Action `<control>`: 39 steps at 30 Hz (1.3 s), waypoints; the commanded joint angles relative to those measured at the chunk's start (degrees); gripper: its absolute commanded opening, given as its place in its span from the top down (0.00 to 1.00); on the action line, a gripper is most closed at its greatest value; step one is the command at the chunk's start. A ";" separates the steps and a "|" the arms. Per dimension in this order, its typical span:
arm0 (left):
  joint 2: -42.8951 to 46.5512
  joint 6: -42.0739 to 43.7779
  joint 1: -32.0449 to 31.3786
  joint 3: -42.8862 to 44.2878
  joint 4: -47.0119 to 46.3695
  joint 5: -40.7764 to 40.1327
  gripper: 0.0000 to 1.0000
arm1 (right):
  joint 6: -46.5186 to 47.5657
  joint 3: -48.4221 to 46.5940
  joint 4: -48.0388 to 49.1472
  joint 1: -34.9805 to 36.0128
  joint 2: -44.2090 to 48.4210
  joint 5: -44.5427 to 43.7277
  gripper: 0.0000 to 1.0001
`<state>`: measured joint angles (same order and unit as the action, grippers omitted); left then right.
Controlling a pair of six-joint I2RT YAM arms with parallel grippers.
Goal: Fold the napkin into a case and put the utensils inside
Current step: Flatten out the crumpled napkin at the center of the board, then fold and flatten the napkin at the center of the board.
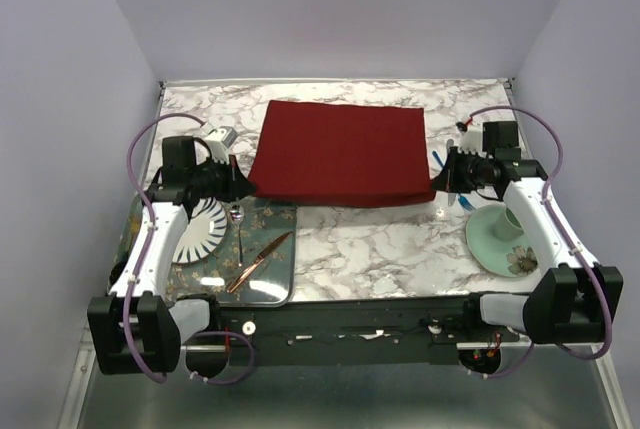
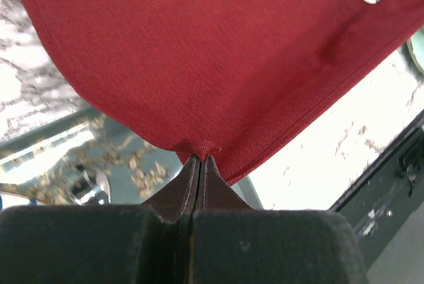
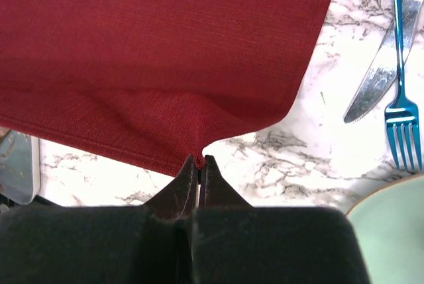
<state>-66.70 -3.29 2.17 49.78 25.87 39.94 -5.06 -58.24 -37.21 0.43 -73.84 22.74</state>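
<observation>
The dark red napkin [image 1: 340, 154] lies spread on the marble table, its near edge raised off the surface. My left gripper [image 1: 243, 181] is shut on the napkin's near left corner [image 2: 201, 148], and a small pinch of cloth shows between the tips. On the other side, my right gripper [image 1: 437, 181] is shut on the near right corner [image 3: 199, 158]. The utensils lie to the right of the napkin: a blue fork [image 3: 399, 98] and beside it a pale silvery utensil [image 3: 379, 75]. In the top view my right gripper covers most of them.
A glass tray [image 1: 275, 289] at the near left holds a striped plate [image 1: 200, 229], a small spoon [image 1: 240, 221] and a copper knife [image 1: 258, 261]. A green plate [image 1: 490, 249] with a cup [image 1: 510, 221] sits at the near right. A white camera mount is part of the left gripper.
</observation>
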 commanded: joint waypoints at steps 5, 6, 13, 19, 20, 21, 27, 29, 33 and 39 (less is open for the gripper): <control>13.23 7.50 2.22 -1.79 10.59 -4.26 1.00 | 4.62 2.87 -6.55 -1.92 12.21 -6.57 0.99; 14.65 7.33 2.13 -1.79 10.26 -5.30 1.00 | 4.53 2.95 -7.17 -1.92 13.36 -6.74 0.99; 15.20 0.42 2.13 2.24 7.80 -7.51 1.00 | 1.99 0.41 -4.99 -1.92 13.74 -6.57 0.99; 2.73 -3.65 2.13 6.46 -2.04 -9.79 1.00 | 0.23 -8.53 0.02 -1.92 -0.56 -6.57 0.99; -0.77 -4.35 2.13 7.34 -3.70 -10.49 1.00 | -0.12 -10.21 0.73 -1.92 -2.60 -5.61 0.99; -2.54 -4.44 2.13 8.22 -4.50 -10.76 1.00 | -0.39 -11.53 1.52 -1.92 -4.36 -5.17 0.99; -15.99 -6.72 2.13 16.65 -9.87 -14.54 1.00 | -2.24 -25.06 5.13 -1.83 -19.65 -4.11 0.99; -21.42 -7.43 2.13 20.78 -10.75 -14.89 1.00 | -2.32 -29.88 6.36 -1.66 -22.73 -4.02 0.99; -30.14 -10.77 1.87 27.55 -12.51 -15.07 1.00 | -3.03 -39.37 6.36 -0.96 -34.23 -3.23 0.99; -42.80 -13.06 0.81 37.05 -12.95 -16.65 1.00 | -3.46 -51.96 6.45 -0.51 -46.46 -4.72 0.99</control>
<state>-102.89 -15.25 2.07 82.17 14.04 30.83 -9.45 -103.00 -32.25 1.19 -113.30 25.10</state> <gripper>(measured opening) 0.010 0.015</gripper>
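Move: Each hand already pinches a near corner of the napkin, some 12 cm above the board. The napkin's far left corner lies about 35 cm straight ahead of the left hand, its far right corner about 34 cm ahead and 3 cm right of the right hand. The tray is roughly 9 cm back and 11 cm left of the left hand; the blue fork is some 10 cm ahead and 9 cm right of the right hand, the green plate 8 cm back and 21 cm right. Keeping their pinch on the near corners, both hands draw the napkin back about 5 cm while lifting 5 cm, then reverse together and sweep quickly forward some 25 cm over the cloth, towards its far edge. The left sinks most of the way down again, turning counter-clockwise about 15 degrees; the right stays somewhat higher. ##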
